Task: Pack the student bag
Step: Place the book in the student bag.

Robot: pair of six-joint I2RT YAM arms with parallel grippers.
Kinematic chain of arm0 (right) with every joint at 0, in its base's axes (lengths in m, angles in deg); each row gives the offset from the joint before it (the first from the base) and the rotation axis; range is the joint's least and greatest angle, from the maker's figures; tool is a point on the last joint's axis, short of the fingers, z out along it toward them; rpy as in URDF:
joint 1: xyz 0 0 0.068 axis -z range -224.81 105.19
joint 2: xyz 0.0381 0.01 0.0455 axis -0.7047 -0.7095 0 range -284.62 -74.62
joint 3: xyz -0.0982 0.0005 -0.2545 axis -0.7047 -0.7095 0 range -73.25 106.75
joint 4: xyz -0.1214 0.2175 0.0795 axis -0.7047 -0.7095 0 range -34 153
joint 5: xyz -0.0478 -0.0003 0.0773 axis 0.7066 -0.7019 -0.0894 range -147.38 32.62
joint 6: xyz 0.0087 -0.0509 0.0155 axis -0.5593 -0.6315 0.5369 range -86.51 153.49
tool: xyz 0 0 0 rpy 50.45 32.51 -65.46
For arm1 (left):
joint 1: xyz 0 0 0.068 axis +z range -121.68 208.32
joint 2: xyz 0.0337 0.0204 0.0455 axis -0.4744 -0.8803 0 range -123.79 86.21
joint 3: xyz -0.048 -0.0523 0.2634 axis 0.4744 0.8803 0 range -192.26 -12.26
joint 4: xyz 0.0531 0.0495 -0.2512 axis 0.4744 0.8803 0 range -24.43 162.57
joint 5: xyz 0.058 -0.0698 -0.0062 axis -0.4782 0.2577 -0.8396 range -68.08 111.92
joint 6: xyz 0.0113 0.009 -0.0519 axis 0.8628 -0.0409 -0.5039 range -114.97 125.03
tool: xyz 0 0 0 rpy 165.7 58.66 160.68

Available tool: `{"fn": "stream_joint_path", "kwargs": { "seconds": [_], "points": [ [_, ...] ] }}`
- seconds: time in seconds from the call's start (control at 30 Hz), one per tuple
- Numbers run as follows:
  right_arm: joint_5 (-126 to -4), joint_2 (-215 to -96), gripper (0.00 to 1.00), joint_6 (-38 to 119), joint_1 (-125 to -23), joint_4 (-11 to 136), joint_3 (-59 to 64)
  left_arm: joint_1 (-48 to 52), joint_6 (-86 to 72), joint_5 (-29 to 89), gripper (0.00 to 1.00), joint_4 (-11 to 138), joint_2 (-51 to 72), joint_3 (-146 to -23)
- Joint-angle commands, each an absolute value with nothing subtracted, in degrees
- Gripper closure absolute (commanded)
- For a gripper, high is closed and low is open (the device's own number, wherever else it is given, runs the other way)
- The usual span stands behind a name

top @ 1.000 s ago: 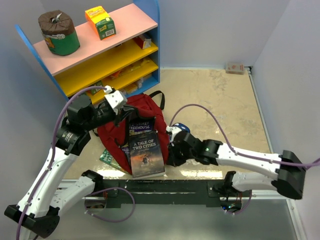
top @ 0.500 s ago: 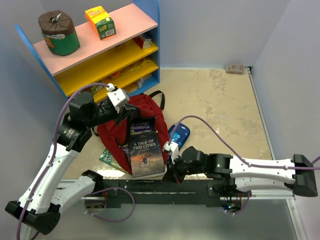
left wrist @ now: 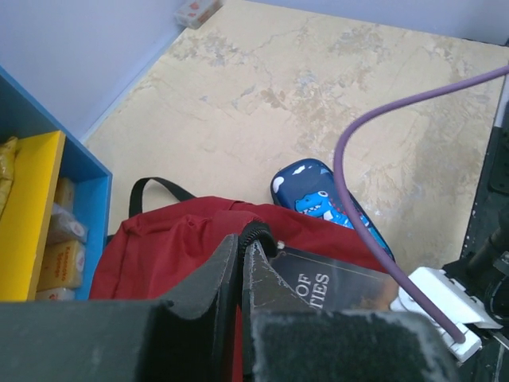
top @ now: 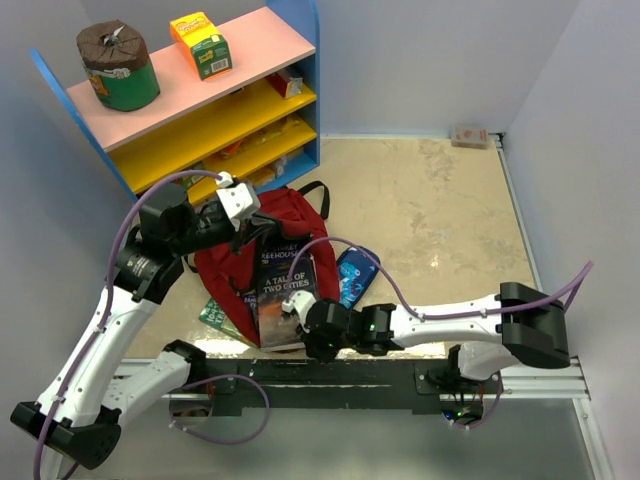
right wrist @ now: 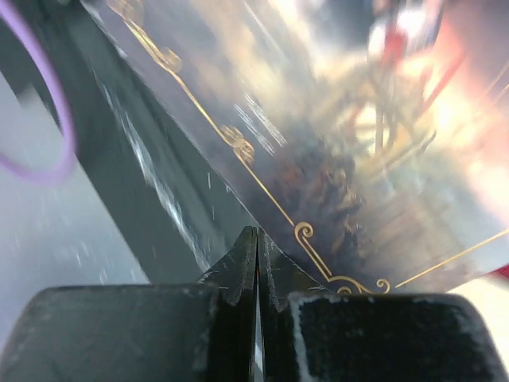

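The dark-red student bag (top: 292, 212) lies on the floor in front of the shelf, its mouth facing the arms. My left gripper (top: 243, 235) is shut on the bag's black zipper edge (left wrist: 253, 236) and holds it up. A dark book titled "A Tale of Two Cities" (top: 283, 290) lies partly in the mouth, its cover also visible under the held edge (left wrist: 342, 282). My right gripper (top: 299, 335) is shut with nothing between its fingers. Its tips (right wrist: 256, 235) sit at the book's near edge, against the cover (right wrist: 334, 143).
A blue dinosaur pencil case (top: 357, 275) lies right of the bag (left wrist: 175, 247), also seen from the left wrist (left wrist: 326, 195). A green book (top: 214, 315) pokes out under the bag's left side. The coloured shelf (top: 200, 120) stands behind. A small box (top: 470, 135) sits far right.
My right arm swung left from beside the pencil case to the book's near edge, and its jaws closed. The book shifted slightly toward the bag. The left gripper kept its hold.
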State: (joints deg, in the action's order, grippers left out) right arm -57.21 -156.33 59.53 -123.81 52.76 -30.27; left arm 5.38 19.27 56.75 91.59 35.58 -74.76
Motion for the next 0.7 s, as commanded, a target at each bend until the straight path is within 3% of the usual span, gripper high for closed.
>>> {"fn": "stream_joint_path", "kwargs": {
  "seconds": [0.0,0.17,0.43,0.53,0.67],
  "points": [
    [-44.9,-156.4,1.0,54.9,-121.0,59.3,-22.7,5.6,21.0,63.2,0.92,88.8,37.1,-76.6],
    [-40.3,-155.7,1.0,54.2,-115.3,65.7,-21.8,5.5,22.5,66.1,0.93,90.3,38.4,-75.2],
    [-39.7,-165.2,1.0,54.4,-112.3,72.9,-17.9,5.6,22.3,67.1,0.93,89.8,38.8,-74.4],
    [-39.3,-162.4,0.77,56.1,-112.4,72.9,-19.1,5.6,22.7,67.3,0.92,90.3,39.0,-74.8],
    [-42.3,-151.5,0.76,56.8,-112.3,71.5,-25.4,5.5,24.1,66.6,0.93,91.0,38.9,-75.4]
  ]
}}
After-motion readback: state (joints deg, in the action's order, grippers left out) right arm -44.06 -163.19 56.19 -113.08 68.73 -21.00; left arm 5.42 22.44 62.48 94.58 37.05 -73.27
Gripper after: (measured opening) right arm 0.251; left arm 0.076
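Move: The book, half in the bag's mouth, has its middle about 13 cm ahead of the right hand and 6 cm to its left, nearly level with it; the hand is at its near edge. The blue pencil case lies some 20 cm ahead and 12 cm right, the green book roughly 8 cm ahead and 23 cm left. From the left hand, which holds the bag's rim, the book's middle is about 4 cm back, 9 cm right and 26 cm below. The shut right fingers push the book bagward, about 14 cm forward, climbing and edging left, then open a little. ##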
